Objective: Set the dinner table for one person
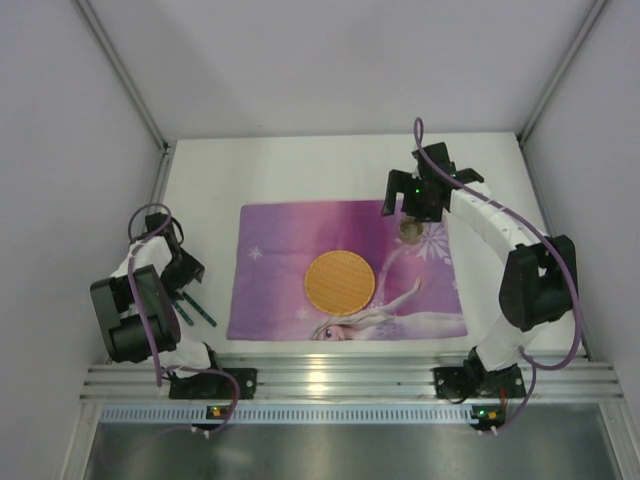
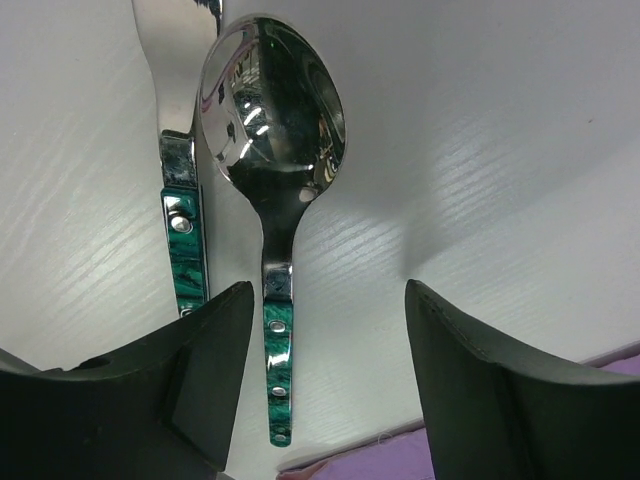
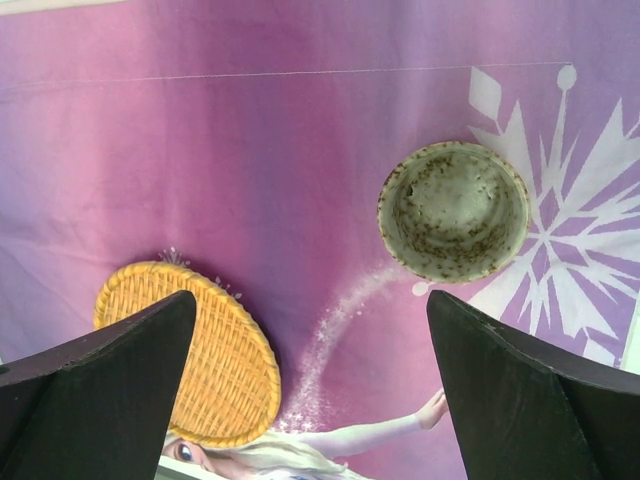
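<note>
On the white dinner table (image 1: 300, 170) lies a purple placemat (image 1: 290, 240) with an orange woven plate (image 1: 339, 281) and a small speckled cup (image 1: 410, 231) on it. Left of the mat lie a spoon (image 2: 272, 150) and a second utensil (image 2: 182, 215), both with green handles. My left gripper (image 2: 328, 300) hangs open over them. The spoon's handle runs between its fingers, nearer the left one, with no contact showing. My right gripper (image 3: 310, 310) is open above the mat, empty, with the cup (image 3: 455, 212) ahead to the right and the plate (image 3: 200, 350) at lower left.
Grey walls close in the table on three sides. An aluminium rail (image 1: 340, 380) with both arm bases runs along the near edge. The mat's edge (image 2: 400, 455) lies just below the spoon handle's tip. The green handles (image 1: 196, 311) show beside the left arm.
</note>
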`<state>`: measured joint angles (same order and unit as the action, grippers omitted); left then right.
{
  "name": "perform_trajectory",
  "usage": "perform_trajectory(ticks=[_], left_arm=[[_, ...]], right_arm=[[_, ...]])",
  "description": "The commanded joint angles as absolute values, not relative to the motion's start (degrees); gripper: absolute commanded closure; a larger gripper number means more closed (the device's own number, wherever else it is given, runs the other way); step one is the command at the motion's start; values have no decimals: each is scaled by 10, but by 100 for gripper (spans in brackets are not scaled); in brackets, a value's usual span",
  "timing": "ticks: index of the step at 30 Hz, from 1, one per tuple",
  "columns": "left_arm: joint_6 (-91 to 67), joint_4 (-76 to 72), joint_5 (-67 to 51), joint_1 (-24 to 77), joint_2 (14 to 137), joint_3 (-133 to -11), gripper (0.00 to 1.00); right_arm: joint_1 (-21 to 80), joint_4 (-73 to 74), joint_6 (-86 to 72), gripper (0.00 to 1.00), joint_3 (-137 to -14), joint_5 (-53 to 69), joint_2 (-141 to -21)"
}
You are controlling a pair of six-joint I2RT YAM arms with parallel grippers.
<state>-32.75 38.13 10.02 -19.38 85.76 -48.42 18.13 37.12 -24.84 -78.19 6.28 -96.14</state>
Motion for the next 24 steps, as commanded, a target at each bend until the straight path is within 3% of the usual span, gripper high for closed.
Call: perform_trajectory(ticks=[1,5,9,12,15,20,24], left_arm=[[-318,359,87,-205,870,-478,34],[-319,351,71,-213,882,-474,41],[-317,348,61,-213,896,-475,58],[-315,345,57,-214,903,-475,73],[-313,345,48,-214,916,-478,98],[-306,337,3,-214,919,-490,100],[-322,305,-110,-213,867,-517,100]], right_arm=[[176,371,-237,0,-808,53,-957],[174,371,-237,0,-802,48,-954],[169,372,-235,0,-800,44,-950],[164,372,-236,0,-798,44,-950],[160,370,-236,0,-796,42,-949],[158,373,-228,0,-812,34,-940],[167,381,-239,0,-859,44,-928]])
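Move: The spoon lies just under my open left hand, its middle about 3 cm back and 2 cm below, level side to side; its neck runs slightly to the back-left of my fingers' midpoint. The fork's middle is about 3 cm back and 5 cm left. The placemat's middle is some 42 cm right and 5 cm ahead. From my right hand the spoon lies roughly 58 cm left, 17 cm back and 12 cm below. I sink my left hand about 1 cm onto the spoon, then ease forward and slightly right as I shut the fingers, pinching the handle just below the neck. Holding it, I carry on forward and right towards the placemat, barely rising and tilting about 10 degrees, some 3 cm of travel altogether. My open right hand drifts about 2 cm right near the cup. ##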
